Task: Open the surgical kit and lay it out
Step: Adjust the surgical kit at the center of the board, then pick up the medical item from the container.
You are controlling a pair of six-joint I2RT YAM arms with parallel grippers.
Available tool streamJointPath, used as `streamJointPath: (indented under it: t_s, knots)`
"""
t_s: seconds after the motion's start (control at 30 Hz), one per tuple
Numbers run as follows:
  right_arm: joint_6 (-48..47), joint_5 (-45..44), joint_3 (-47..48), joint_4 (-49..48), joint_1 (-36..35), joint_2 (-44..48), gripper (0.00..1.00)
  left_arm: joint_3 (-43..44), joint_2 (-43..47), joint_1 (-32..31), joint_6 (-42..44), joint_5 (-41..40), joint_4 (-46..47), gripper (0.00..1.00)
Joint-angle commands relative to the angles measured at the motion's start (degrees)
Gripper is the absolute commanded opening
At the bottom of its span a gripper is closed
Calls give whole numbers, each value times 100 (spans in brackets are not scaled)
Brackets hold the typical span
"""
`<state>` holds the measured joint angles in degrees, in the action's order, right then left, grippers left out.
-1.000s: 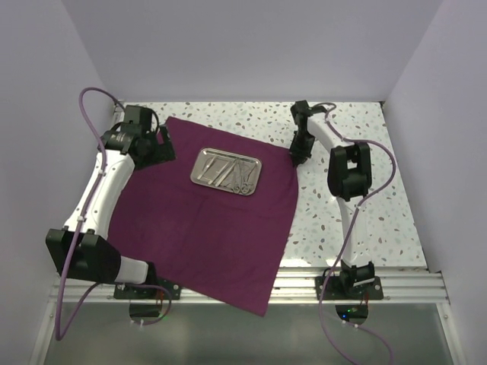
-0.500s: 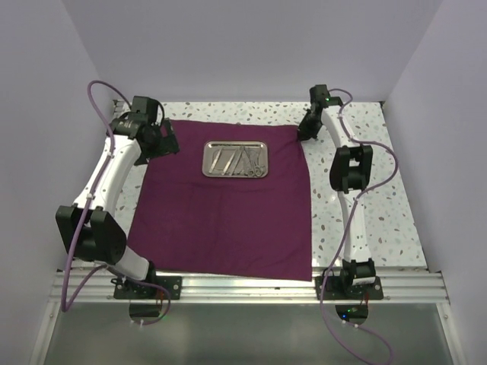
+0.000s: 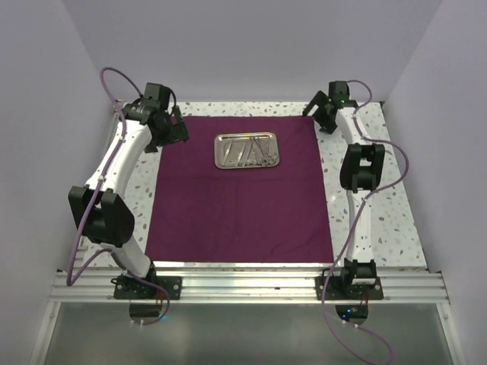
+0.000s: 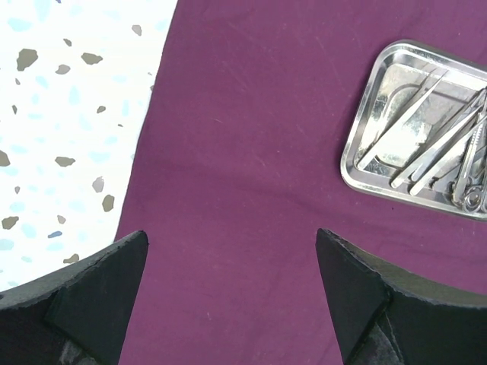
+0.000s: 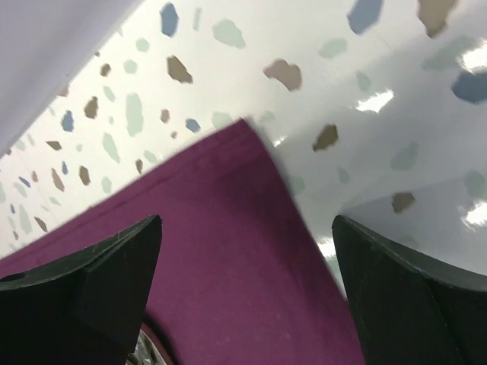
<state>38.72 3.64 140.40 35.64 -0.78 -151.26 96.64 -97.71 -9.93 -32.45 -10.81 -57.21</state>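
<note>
The surgical kit's dark purple cloth [image 3: 236, 201] lies spread flat and square on the speckled table. Its steel tray [image 3: 225, 144] sits on the far middle of the cloth and holds slim steel instruments [image 3: 251, 153]. My left gripper [image 3: 176, 131] hovers open over the cloth's far left part, its jaws wide over bare cloth [image 4: 228, 152], with the tray [image 4: 351, 169] and instruments [image 4: 434, 144] to its right. My right gripper [image 3: 318, 115] stands open above the cloth's far right corner [image 5: 240, 133], with nothing between its fingers.
Speckled tabletop [image 3: 380, 205] shows to the right of the cloth and in a strip on the left [image 3: 141, 190]. White walls close in the back and both sides. A metal rail [image 3: 251, 283] with the arm bases runs along the near edge.
The cloth has swung from skewed to square and slid right, the tray with it. My right gripper opened and let go of the far right corner. Both grippers moved farther back.
</note>
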Motion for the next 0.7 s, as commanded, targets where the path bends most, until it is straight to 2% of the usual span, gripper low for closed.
streamJointPath:
  t_s: [0.0, 0.13, 0.2, 0.27, 0.3, 0.37, 0.47, 0.5, 0.53, 0.6, 0.67]
  knots:
    - [-224, -109, -574, -189, -19, 877, 99, 276, -20, -61, -130, -246, 52, 95]
    - [-172, 40, -1250, -49, -54, 1651, 99, -66, 86, -359, 237, -211, 1210, 94]
    - [-145, 110, -1801, 110, -98, 2178, 98, 55, -211, -614, 449, -150, 1606, 93]
    - [-189, 181, -2251, 163, -212, 2521, 98, 328, -580, -816, 747, -45, 1652, 91]
    - [-250, 285, -2619, 337, -265, 2810, 98, 625, -983, -869, 862, 173, 1652, 85]
    - [-496, 357, -2911, 818, -440, 3031, 97, 925, -1380, -993, 1196, 447, 1634, 81]
    - [-734, 366, -3833, 1033, -739, 3733, 95, 1295, -2005, -1081, 1407, 562, 1678, 66]
    - [-752, 270, -4567, 955, -835, 3979, 95, 1383, -2232, -1081, 1443, 545, 1774, 58]
    - [-830, 286, -4957, 832, -1002, 4591, 95, 1445, -2357, -1081, 1478, 545, 1810, 57]
    - [-866, 217, -5982, 568, -1143, 5174, 96, 1690, -2698, -1081, 1557, 641, 1889, 57]
    - [-875, 251, -6514, 453, -1284, 5860, 96, 1919, -2937, -1107, 1671, 711, 1889, 59]
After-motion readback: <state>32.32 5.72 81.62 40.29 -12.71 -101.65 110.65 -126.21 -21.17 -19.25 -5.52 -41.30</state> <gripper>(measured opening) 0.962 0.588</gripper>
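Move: The tray, the kit's metal one, has its middle about 23 cm to the right of the left gripper, 11 cm ahead and 18 cm below; its leftmost tweezers lie some 16 cm right and 12 cm ahead, at the same depth. From the right gripper the tray is about 25 cm left, 14 cm back and 4 cm down, and the cloth's far right corner lies some 3 cm ahead, straight in line, 5 cm below. Swing the left gripper right and forward towards the tray's left end, then drop about 11 cm over it, turning some 25 degrees clockwise and closing the fingers partway, without reaching the tray. Meanwhile draw the open right gripper about 25 cm back from the cloth corner, rising and veering left towards the tray's right side, with a counter-clockwise turn. ##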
